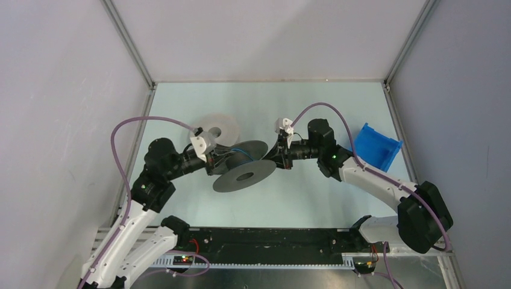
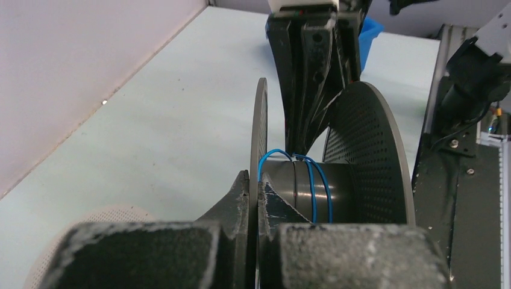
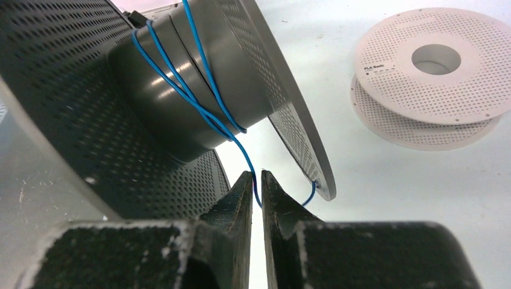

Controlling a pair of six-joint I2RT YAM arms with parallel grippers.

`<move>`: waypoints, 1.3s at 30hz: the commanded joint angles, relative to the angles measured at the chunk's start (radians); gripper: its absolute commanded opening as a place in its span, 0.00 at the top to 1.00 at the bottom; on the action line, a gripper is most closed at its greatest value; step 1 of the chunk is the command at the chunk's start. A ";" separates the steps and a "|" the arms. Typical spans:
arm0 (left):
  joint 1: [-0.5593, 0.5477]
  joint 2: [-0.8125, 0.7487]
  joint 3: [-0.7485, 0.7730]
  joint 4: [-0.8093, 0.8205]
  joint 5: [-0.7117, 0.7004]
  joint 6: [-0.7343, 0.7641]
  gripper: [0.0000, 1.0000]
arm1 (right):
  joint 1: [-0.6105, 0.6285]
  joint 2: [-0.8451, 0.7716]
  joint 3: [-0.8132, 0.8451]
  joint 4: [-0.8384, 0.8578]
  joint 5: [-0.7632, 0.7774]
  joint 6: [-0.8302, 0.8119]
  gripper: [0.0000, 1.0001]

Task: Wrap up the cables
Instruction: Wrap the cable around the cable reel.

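Note:
A thin blue cable (image 3: 199, 102) lies in a few loose turns round the hub of a dark grey perforated spool (image 3: 175, 96), held tilted above the table. My left gripper (image 2: 255, 183) is shut on the thin edge of one spool flange (image 2: 260, 120), and the blue cable (image 2: 313, 186) circles the hub just beyond it. My right gripper (image 3: 257, 180) has its jaws nearly together with the cable running down between the fingertips. The cable's end loops through a hole at the far flange's rim (image 3: 313, 186). From above, the two grippers (image 1: 220, 161) (image 1: 272, 158) meet at the spool (image 1: 244, 174).
A white perforated spool (image 3: 431, 72) lies flat on the pale table behind the dark one, also visible as the white spool (image 1: 218, 127) from above. A blue bin (image 1: 375, 146) stands at the right, near the right arm. White walls enclose the table on three sides.

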 commanded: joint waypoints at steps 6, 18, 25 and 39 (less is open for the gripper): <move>0.051 -0.001 0.013 0.328 -0.076 -0.139 1.00 | 0.017 -0.038 -0.033 0.060 -0.106 0.072 0.85; 0.062 -0.001 -0.017 0.417 -0.083 -0.257 1.00 | 0.016 -0.046 -0.101 0.315 -0.059 0.210 0.83; 0.074 0.002 -0.029 0.440 -0.052 -0.271 1.00 | 0.012 -0.078 -0.122 0.352 -0.022 0.240 0.85; 0.096 0.037 -0.028 0.440 0.077 -0.249 1.00 | -0.080 -0.197 -0.172 0.312 0.069 0.251 0.81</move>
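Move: The black reel's hub, already carrying a few turns of blue cable, lies about 9 cm to the right of the left hand, level with it both fore-and-aft and in height; the cable at the right fingertips is some 16 cm to the left hand's right, 2 cm ahead and 3 cm lower. From the right hand the hub is about 8 cm left, 3 cm back and 3 cm up. The white reel stands roughly 18 cm ahead of the left hand, 3 cm to its left and 24 cm below. The black reel, still pinched by one flange in the left fingers, is raised about 5 cm, while that wrist tips its fingertips up some 15 degrees. The right hand, with the blue cable still between its nearly shut fingertips, first eases back about 1 cm, then swings up, right and a little forward, away from the hub, its fingertips tilting up. ##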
